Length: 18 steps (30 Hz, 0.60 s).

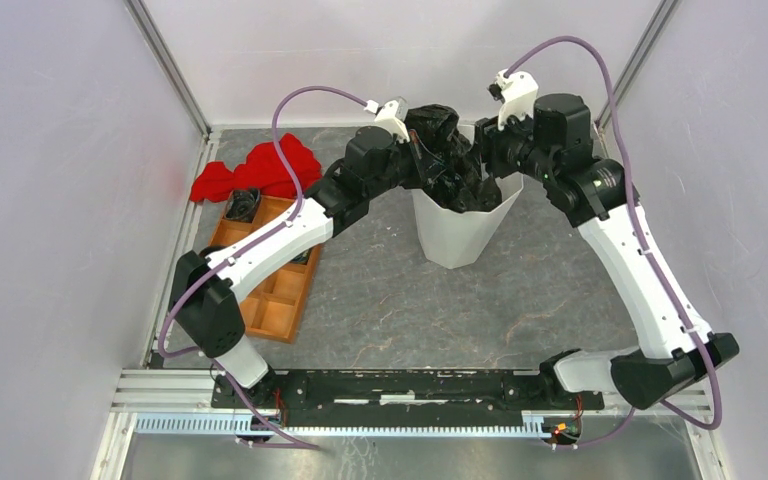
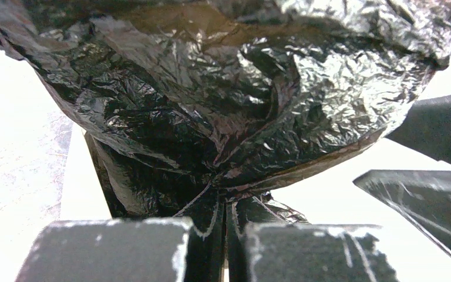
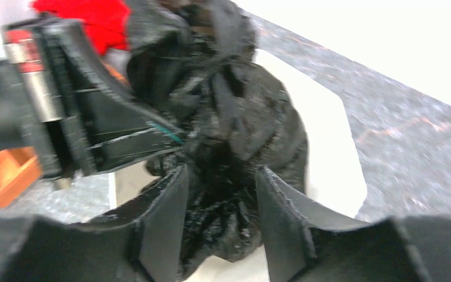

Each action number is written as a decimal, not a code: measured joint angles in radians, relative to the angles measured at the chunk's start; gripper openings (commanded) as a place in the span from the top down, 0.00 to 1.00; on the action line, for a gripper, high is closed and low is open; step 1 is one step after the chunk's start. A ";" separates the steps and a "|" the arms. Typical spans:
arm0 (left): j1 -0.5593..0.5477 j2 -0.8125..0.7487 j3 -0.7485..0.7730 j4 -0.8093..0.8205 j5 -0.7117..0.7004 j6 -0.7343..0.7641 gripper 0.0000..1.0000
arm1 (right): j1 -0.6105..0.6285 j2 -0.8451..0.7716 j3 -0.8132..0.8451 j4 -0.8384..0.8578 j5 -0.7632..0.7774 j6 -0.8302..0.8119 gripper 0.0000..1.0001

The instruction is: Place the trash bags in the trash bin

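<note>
The black glossy trash bag (image 1: 450,160) sits bunched in the mouth of the white faceted trash bin (image 1: 455,235), with much of it piled above the rim. My left gripper (image 1: 422,150) reaches in from the left and is shut on a twisted fold of the bag (image 2: 241,88), pinched tight between its pads (image 2: 223,235). My right gripper (image 1: 480,150) comes in from the right. Its fingers (image 3: 222,173) stand apart on either side of a thick wad of the bag (image 3: 235,117), which fills the gap and touches both, above the bin's white inside (image 3: 329,158).
A red cloth (image 1: 255,170) lies at the back left. In front of it stands an orange compartment tray (image 1: 270,290), under the left arm. White walls close in the grey table (image 1: 390,310) at the left, back and right.
</note>
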<state>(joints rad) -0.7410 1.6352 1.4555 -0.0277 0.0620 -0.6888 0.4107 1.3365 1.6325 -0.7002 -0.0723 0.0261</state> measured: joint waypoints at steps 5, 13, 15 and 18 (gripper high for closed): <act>0.000 0.000 0.008 -0.013 0.002 0.000 0.98 | 0.002 -0.054 -0.105 0.063 -0.163 0.005 0.59; 0.000 0.000 0.038 -0.033 0.020 0.000 0.98 | 0.004 -0.059 -0.374 0.138 -0.132 0.002 0.67; -0.001 0.003 0.038 -0.044 0.030 0.000 0.98 | 0.003 -0.027 -0.382 0.169 -0.109 -0.010 0.70; -0.002 0.010 0.037 -0.046 0.048 -0.001 0.98 | 0.004 0.040 -0.365 0.216 -0.094 -0.021 0.70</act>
<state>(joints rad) -0.7425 1.6451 1.4929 -0.0738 0.1104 -0.6899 0.4149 1.3762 1.2675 -0.4839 -0.1665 0.0048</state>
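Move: The trash bag's loose bulk in the bin mouth lies about 3 cm ahead of the right hand, some 5 cm to its left and roughly 12 cm below. The middle of the bin mouth is about 3 cm ahead and 4 cm left, some 11 cm down; the left gripper is level fore and aft, about 13 cm left and 5 cm lower. From the left hand, the bag's bulk is some 3 cm ahead, 8 cm right and 7 cm below. The right fingers come onto the black plastic at the bin mouth and draw together from a bit over half open to about a third. To get there the hand swings back about 3 cm and 2 cm left, then plunges some 13 cm and reaches forward again, its fingers tipping down about 10 degrees. The left hand keeps its pinch on the bag and stays nearly in place. ##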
